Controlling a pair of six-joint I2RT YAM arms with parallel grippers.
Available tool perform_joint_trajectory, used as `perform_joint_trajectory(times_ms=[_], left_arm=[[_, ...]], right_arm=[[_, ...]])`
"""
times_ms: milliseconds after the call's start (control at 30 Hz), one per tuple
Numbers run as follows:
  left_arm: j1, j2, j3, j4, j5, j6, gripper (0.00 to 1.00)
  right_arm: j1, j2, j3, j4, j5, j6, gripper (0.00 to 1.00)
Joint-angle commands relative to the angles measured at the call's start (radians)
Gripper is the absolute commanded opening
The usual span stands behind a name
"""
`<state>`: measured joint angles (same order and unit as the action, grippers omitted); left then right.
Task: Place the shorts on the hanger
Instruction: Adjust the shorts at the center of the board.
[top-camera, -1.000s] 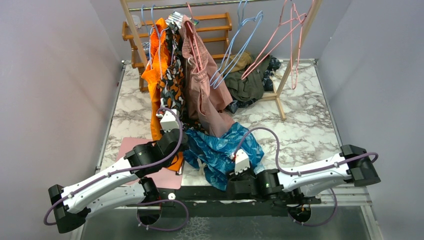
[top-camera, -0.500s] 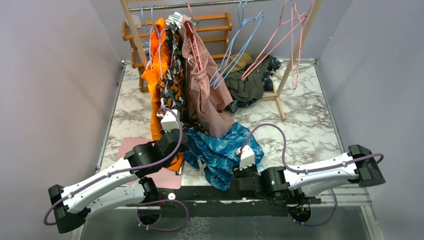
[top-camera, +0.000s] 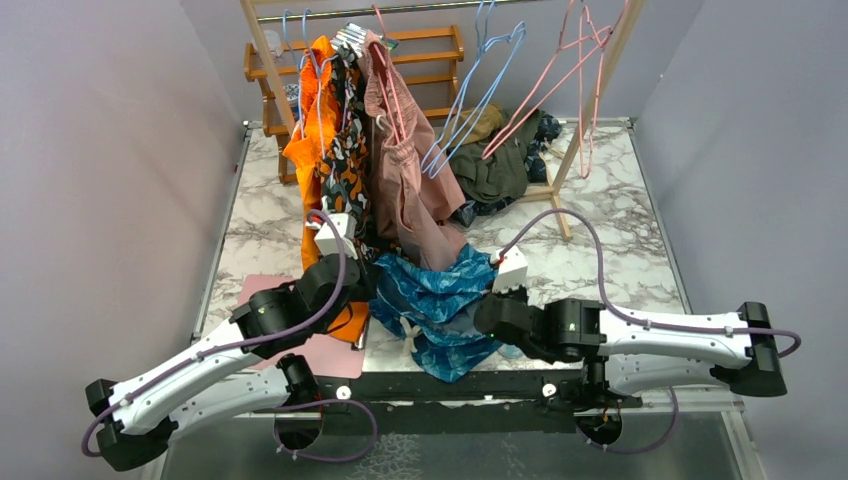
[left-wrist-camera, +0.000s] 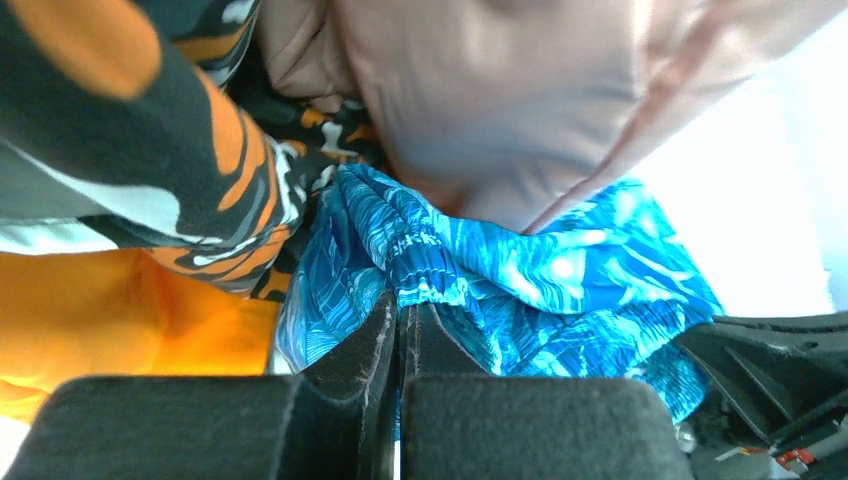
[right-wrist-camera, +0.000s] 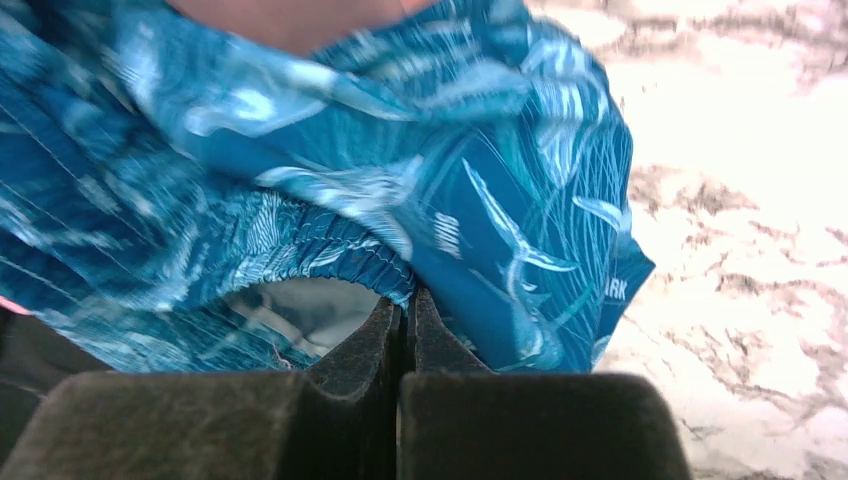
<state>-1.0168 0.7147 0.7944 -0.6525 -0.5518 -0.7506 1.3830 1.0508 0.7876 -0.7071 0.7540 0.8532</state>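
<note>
The teal-blue leaf-print shorts (top-camera: 440, 312) hang stretched between my two grippers near the table's front, white drawstring dangling. My left gripper (top-camera: 368, 287) is shut on the gathered waistband at the shorts' left end; the left wrist view shows the jaws (left-wrist-camera: 400, 302) pinching the shorts (left-wrist-camera: 560, 285). My right gripper (top-camera: 490, 292) is shut on the waistband's right end; in the right wrist view the gripper (right-wrist-camera: 402, 292) clamps the elastic edge of the shorts (right-wrist-camera: 480, 180). The pink hanger (top-camera: 562, 80) hangs bare on the rack at the back right, far from both grippers.
A wooden rack (top-camera: 262, 45) at the back carries orange-black patterned shorts (top-camera: 335, 160), dusty-pink shorts (top-camera: 410, 190) and light blue hangers (top-camera: 480, 90). Olive clothes (top-camera: 495, 165) lie piled behind. A pink mat (top-camera: 320, 355) lies under the left arm. The pink shorts hang right over the teal ones.
My right gripper has shut on the waistband and moved up and away from the table's front edge. The shorts are now lifted and spread between both grippers. The left arm shifted slightly.
</note>
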Motion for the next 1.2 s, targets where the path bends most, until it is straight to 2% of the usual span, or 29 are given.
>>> perform_joint_trajectory(times_ms=[0,100,200,300,367,467,700,767,833,1033,1167], left_arm=[[-0.002,-0.046,0.086,0.042,0.084,0.049,0.0],[-0.002,-0.064,0.132,0.066,0.136,0.078,0.0],[-0.002,-0.08,0.23,0.091,0.192,0.13,0.0],[-0.002,-0.081,0.38,0.111,0.249,0.194,0.0],[-0.002,-0.075,0.486,0.122,0.281,0.237,0.0],[-0.002,-0.075,0.604,0.162,0.337,0.279,0.0],[-0.002,-0.02,0.757,0.328,0.488,0.332,0.0],[-0.002,0.025,0.779,0.333,0.53,0.326,0.0],[-0.002,0.032,0.734,0.334,0.533,0.3,0.0],[-0.002,-0.062,0.407,0.327,0.436,0.203,0.0],[-0.002,-0.107,0.302,0.301,0.34,0.173,0.0]], right_arm=[[-0.007,-0.032,0.134,-0.035,0.091,-0.13,0.01],[-0.007,-0.063,0.227,-0.044,0.099,-0.213,0.01],[-0.007,-0.111,0.377,-0.027,0.074,-0.37,0.01],[-0.007,-0.15,0.572,0.025,-0.037,-0.575,0.01],[-0.007,-0.153,0.725,0.024,-0.117,-0.65,0.01],[-0.007,-0.128,0.922,-0.014,-0.164,-0.697,0.01],[-0.007,-0.005,1.222,-0.026,-0.163,-0.832,0.01],[-0.007,0.008,1.193,0.005,-0.143,-0.857,0.01],[-0.007,-0.009,1.069,0.061,-0.094,-0.867,0.01],[-0.007,-0.066,0.664,0.119,0.053,-0.802,0.01],[-0.007,-0.04,0.709,0.137,0.108,-0.86,0.01]])
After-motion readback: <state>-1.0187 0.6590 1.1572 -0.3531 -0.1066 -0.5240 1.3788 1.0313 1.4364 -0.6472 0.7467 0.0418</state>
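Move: The shorts, pinched at the waistband by both hands, bunch with their middle about 10 cm right of the left hand, 7 cm back and 14 cm below; from the right hand it is 11 cm left, 4 cm back and 7 cm below. From the left hand, the pink trousers' lower end hangs some 10 cm right, 5 cm ahead and 7 cm below, and the orange trousers' lower end 5 cm left, 9 cm back and 15 cm below. Both hands, keeping their pinch, fling the shorts up some 40 cm, tipping upward, then drop back 15–20 cm. ##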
